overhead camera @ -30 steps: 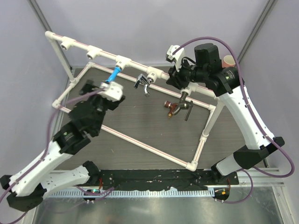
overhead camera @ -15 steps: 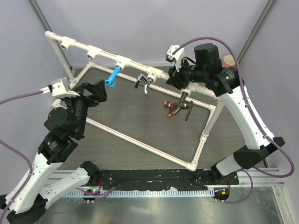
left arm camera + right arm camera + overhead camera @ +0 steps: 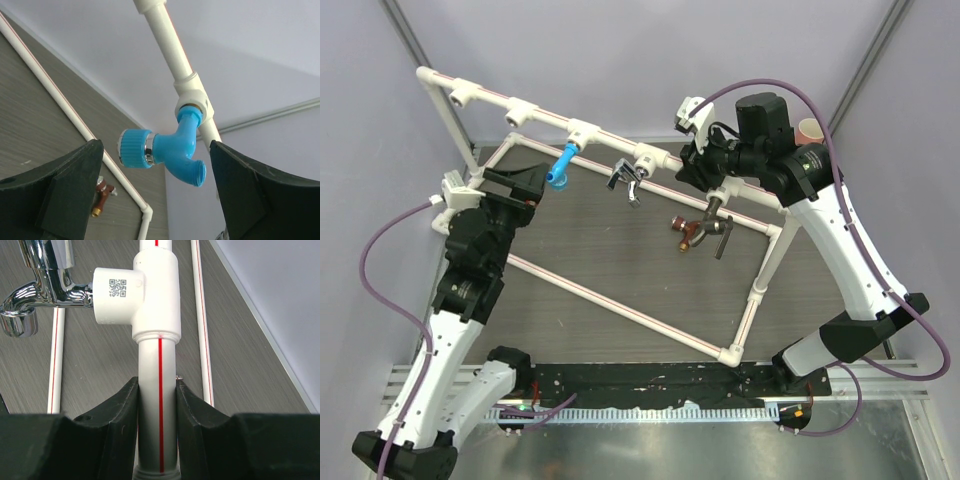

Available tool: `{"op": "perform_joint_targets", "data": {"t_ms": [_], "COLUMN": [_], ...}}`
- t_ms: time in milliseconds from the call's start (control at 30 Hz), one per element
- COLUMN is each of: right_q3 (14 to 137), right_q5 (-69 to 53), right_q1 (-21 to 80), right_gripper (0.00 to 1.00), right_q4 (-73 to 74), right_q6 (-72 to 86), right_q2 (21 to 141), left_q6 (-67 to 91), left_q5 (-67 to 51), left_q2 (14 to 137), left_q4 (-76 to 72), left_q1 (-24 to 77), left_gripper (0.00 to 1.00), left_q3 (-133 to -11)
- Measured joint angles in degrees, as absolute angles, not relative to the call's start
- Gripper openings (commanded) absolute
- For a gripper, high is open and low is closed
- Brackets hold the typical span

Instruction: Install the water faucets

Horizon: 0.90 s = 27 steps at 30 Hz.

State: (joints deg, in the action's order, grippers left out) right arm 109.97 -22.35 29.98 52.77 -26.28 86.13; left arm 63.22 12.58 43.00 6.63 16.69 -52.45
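The blue faucet (image 3: pixel 560 165) hangs screwed into a white tee on the upper white pipe (image 3: pixel 545 115); it fills the middle of the left wrist view (image 3: pixel 165 152). My left gripper (image 3: pixel 532 184) is open just left of it, its fingers (image 3: pixel 60 195) either side and not touching. The silver faucet (image 3: pixel 628 180) sits in the neighbouring tee (image 3: pixel 145 300) and shows in the right wrist view (image 3: pixel 45 275). My right gripper (image 3: pixel 692 165) is shut on the pipe (image 3: pixel 157 390) beside that tee. The copper faucet (image 3: pixel 685 232) lies on the table and the dark grey lever faucet (image 3: pixel 722 232) hangs from a tee.
The white pipe frame (image 3: pixel 620 305) lies across the dark table mat. Two tees (image 3: pixel 460 95) at the left end of the upper pipe hold nothing. A pinkish cup (image 3: pixel 810 130) stands at the back right. Grey walls close in on both sides.
My left arm has shifted a little beside the blue faucet, and its wrist has turned. The right arm and all faucets have not moved.
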Motion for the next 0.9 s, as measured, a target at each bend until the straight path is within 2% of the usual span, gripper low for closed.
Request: {"op": "perform_joint_targets", "data": {"t_ms": [167,333,667,800,900], "right_q3": [109.97,109.97,109.97,109.97,109.97], "right_q5": [-22.35,-22.35,-22.35,-22.35,-22.35], "right_q1": [29.98,29.98,29.98,30.00,30.00], "right_gripper": [0.01,0.01,0.01,0.01,0.01], "right_q4": [52.77,52.77,52.77,52.77,52.77], "right_q6": [-26.28,-26.28,-26.26,-26.24,-26.24], "right_q2": [86.13,86.13,86.13,86.13,86.13], "left_q6": [61.95,51.48,26.13,16.40,9.41], "left_q5": [8.08,4.64,-0.14,-0.03,1.06], "left_q2": [44.56,47.37,54.02,54.43,54.50], "left_q4": [6.15,7.44,12.95,14.48,15.18], "left_q1": [16.38,16.36,16.78,18.83,21.78], "left_gripper": [0.90,0.87,0.63,0.59,0.48], "left_q3": [-53.01,-59.07,-65.25,-65.34,-65.34]}}
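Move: The blue faucet, already hanging from its tee, lies about 5 cm right and 4 cm ahead of the open left hand, roughly level with it. Its tee is some 8 cm ahead, 8 cm right and 2 cm higher; the chrome faucet is about 14 cm right and 3 cm ahead, level. From the right hand on the pipe, the blue faucet is roughly 19 cm left, 2 cm ahead and 4 cm lower. Left hand swings about 4 cm right onto the blue faucet, rolling left side up some 55 degrees, fingers half-closing. ##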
